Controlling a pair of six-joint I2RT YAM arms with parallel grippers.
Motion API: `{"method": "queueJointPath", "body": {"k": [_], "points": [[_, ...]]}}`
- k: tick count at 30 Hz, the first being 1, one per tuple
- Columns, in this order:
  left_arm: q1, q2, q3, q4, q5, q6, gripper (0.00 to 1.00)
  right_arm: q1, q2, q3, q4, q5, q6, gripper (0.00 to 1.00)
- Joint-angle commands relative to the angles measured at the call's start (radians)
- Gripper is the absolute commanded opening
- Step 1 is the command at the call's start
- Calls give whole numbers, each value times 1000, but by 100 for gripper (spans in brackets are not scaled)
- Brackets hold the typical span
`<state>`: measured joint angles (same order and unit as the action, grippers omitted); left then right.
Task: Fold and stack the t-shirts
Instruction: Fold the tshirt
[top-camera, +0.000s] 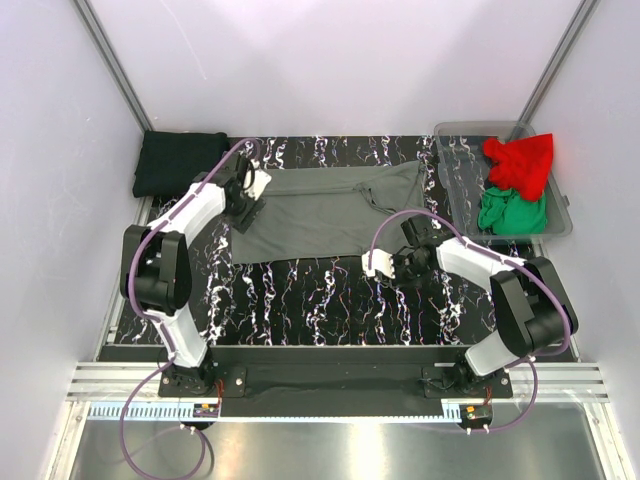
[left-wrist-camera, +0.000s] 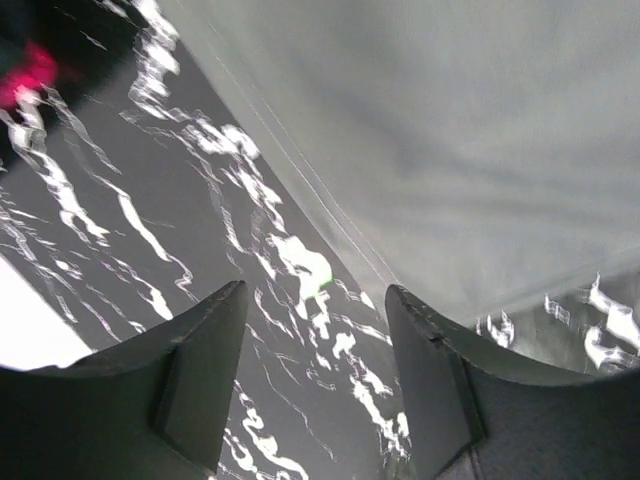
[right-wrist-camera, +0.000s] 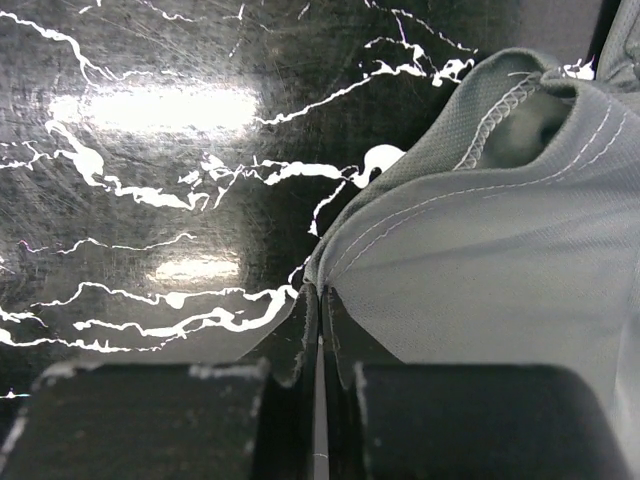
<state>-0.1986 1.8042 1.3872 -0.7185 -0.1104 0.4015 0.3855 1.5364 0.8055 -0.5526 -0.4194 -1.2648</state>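
A large dark grey t-shirt (top-camera: 320, 210) lies spread flat across the back middle of the black marbled table. My left gripper (top-camera: 244, 212) is open and empty just above the table at the shirt's left edge. In the left wrist view (left-wrist-camera: 315, 295) the shirt's hem (left-wrist-camera: 450, 130) runs just beyond the fingertips. My right gripper (top-camera: 370, 257) is at the shirt's near right corner. In the right wrist view (right-wrist-camera: 318, 290) it is shut on the stitched corner of the grey cloth (right-wrist-camera: 480, 260). A black shirt (top-camera: 180, 162) lies folded at the back left.
A clear grey plastic bin (top-camera: 455, 185) at the back right holds a red shirt (top-camera: 520, 160) and a green shirt (top-camera: 512, 212). White walls enclose the table on three sides. A purple cable loops above the right arm.
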Motion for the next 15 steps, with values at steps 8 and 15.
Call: {"method": "queueJointPath", "body": {"k": [8,15], "points": [[45,-95,-162,-50,218,161,64,9,-39,9,-4,47,41,4],[45,-22,-100,-110,287,158,61,9,-19,31,-4,50,59,4]]}}
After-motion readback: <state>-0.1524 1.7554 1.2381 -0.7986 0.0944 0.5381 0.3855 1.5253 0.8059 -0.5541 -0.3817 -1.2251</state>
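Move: The grey t-shirt's near-left corner, still free, lies about 10 cm back of the open left hand, some 2 cm to its left and 8 cm below. From that hand, the black folded stack is some 17 cm ahead and 19 cm left, and the near-right corner is about 14 cm back and 39 cm right. The right hand already pinches that near-right corner; from it the near-left corner lies roughly 41 cm left and 4 cm ahead. Towards the t-shirt's loose near-left corner the left hand draws back about 6 cm over the cloth, sinking some 3 cm, quick at first and then slowing. Its fingers stay open while the wrist tips some 10 degrees steeper down and turns a little clockwise. The right hand keeps its pinch on the near-right corner, almost still. ##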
